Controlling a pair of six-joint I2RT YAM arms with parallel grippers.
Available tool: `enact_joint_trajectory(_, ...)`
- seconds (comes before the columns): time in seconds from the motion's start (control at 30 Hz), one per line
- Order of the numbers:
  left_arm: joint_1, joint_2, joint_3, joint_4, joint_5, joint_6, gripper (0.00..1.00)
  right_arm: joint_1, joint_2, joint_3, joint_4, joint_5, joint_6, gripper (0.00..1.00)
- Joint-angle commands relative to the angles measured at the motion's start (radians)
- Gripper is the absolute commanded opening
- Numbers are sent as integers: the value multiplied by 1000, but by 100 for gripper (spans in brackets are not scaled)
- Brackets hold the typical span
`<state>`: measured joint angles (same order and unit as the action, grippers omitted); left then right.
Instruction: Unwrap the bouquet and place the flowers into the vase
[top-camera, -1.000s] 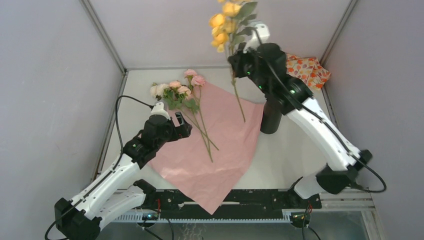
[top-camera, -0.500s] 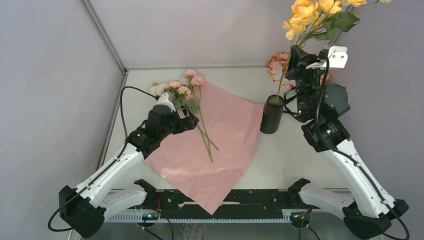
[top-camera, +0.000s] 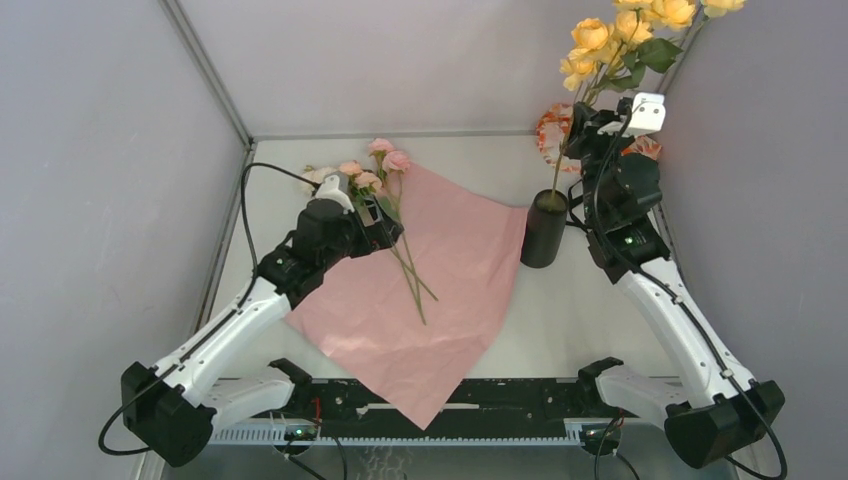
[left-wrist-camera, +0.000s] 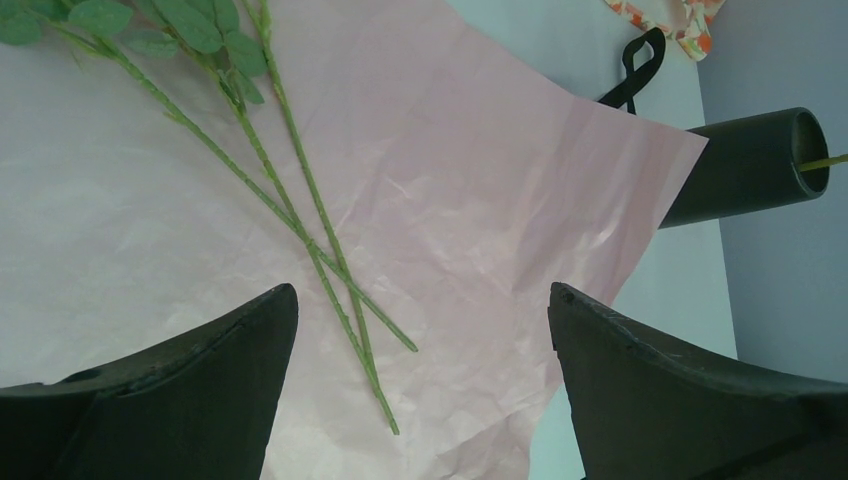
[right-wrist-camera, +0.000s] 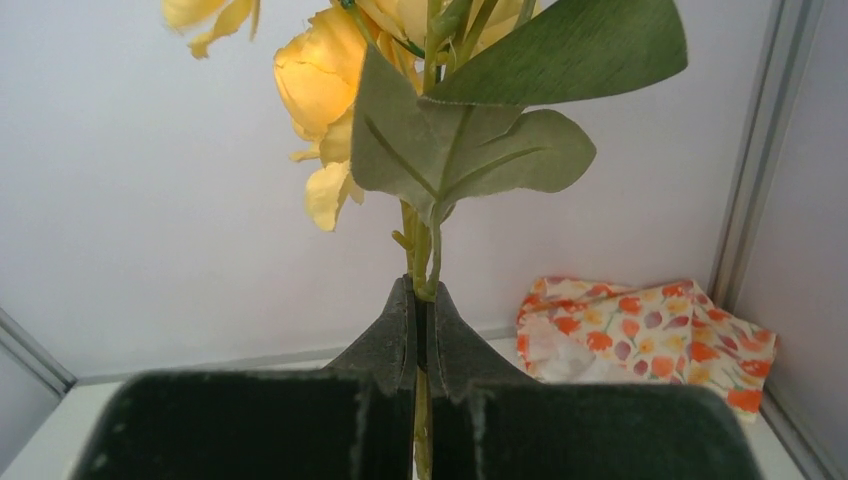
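Observation:
The bouquet lies opened out: pink and cream flowers (top-camera: 366, 176) rest with their green stems (top-camera: 411, 272) (left-wrist-camera: 300, 215) on the flat pink wrapping paper (top-camera: 445, 290) (left-wrist-camera: 470, 180). My left gripper (top-camera: 386, 230) (left-wrist-camera: 420, 300) hangs open well above the stems, touching nothing. My right gripper (top-camera: 583, 120) (right-wrist-camera: 421, 300) is shut on the stem of a yellow rose spray (top-camera: 612, 38) (right-wrist-camera: 322, 72). It holds that spray upright, with the lower stem running down into the black vase (top-camera: 543, 230) (left-wrist-camera: 745, 165).
An orange-and-white floral cloth bundle (top-camera: 550, 128) (right-wrist-camera: 640, 340) lies at the back right, behind the vase. A black ribbon loop (left-wrist-camera: 637, 68) lies on the table near the paper's far corner. Grey walls close in the left, back and right sides.
My right arm swung the yellow spray from left of the vase to above it, and the stem end now sits in the vase. My left gripper moved forward over the stems.

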<state>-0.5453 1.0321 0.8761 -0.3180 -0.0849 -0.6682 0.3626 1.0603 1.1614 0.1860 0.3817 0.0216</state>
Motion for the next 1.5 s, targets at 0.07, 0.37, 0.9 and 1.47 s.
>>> enact_joint_trajectory(0.07,10,27,39,52,38,-16,100,-57,13,-98,125,-88,91,0)
enact_joint_trajectory(0.37,34,64,-15,121,68,-45,100,-83,-2,-225,131,-116,125,0)
enact_joint_trajectory(0.9,214,284,-159,447,374,-268,100,-125,32,-368,110,-123,178,0)
enact_joint_trajectory(1.47,252,360,-191,482,410,-311,96,-119,-23,-373,42,-133,221,71)
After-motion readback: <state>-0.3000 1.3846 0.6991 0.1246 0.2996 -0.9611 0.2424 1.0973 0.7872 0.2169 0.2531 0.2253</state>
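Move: The vase stands almost straight under the right gripper, which holds the yellow flowers upright: its middle about 2 cm ahead and 35 cm below, the stem ends already in its mouth. The black ribbon lies some 8 cm ahead and 10 cm right of that gripper, the floral cloth about 27 cm ahead and 17 cm right. From the open left gripper, the crossed pink-flower stems lie about 5 cm ahead, 3 cm right and 21 cm below; their blossoms are roughly 25 cm ahead, 8 cm left. Lower the right gripper about 19 cm to feed the yellow stems down into the vase, easing slightly forward early on and tipping the fingers down some 20 degrees; then open it to let the stems go. Meanwhile bring the wide-open left gripper down about 10 cm and forward 5 towards the crossed stems, tipping down and rolling its left side lower. ##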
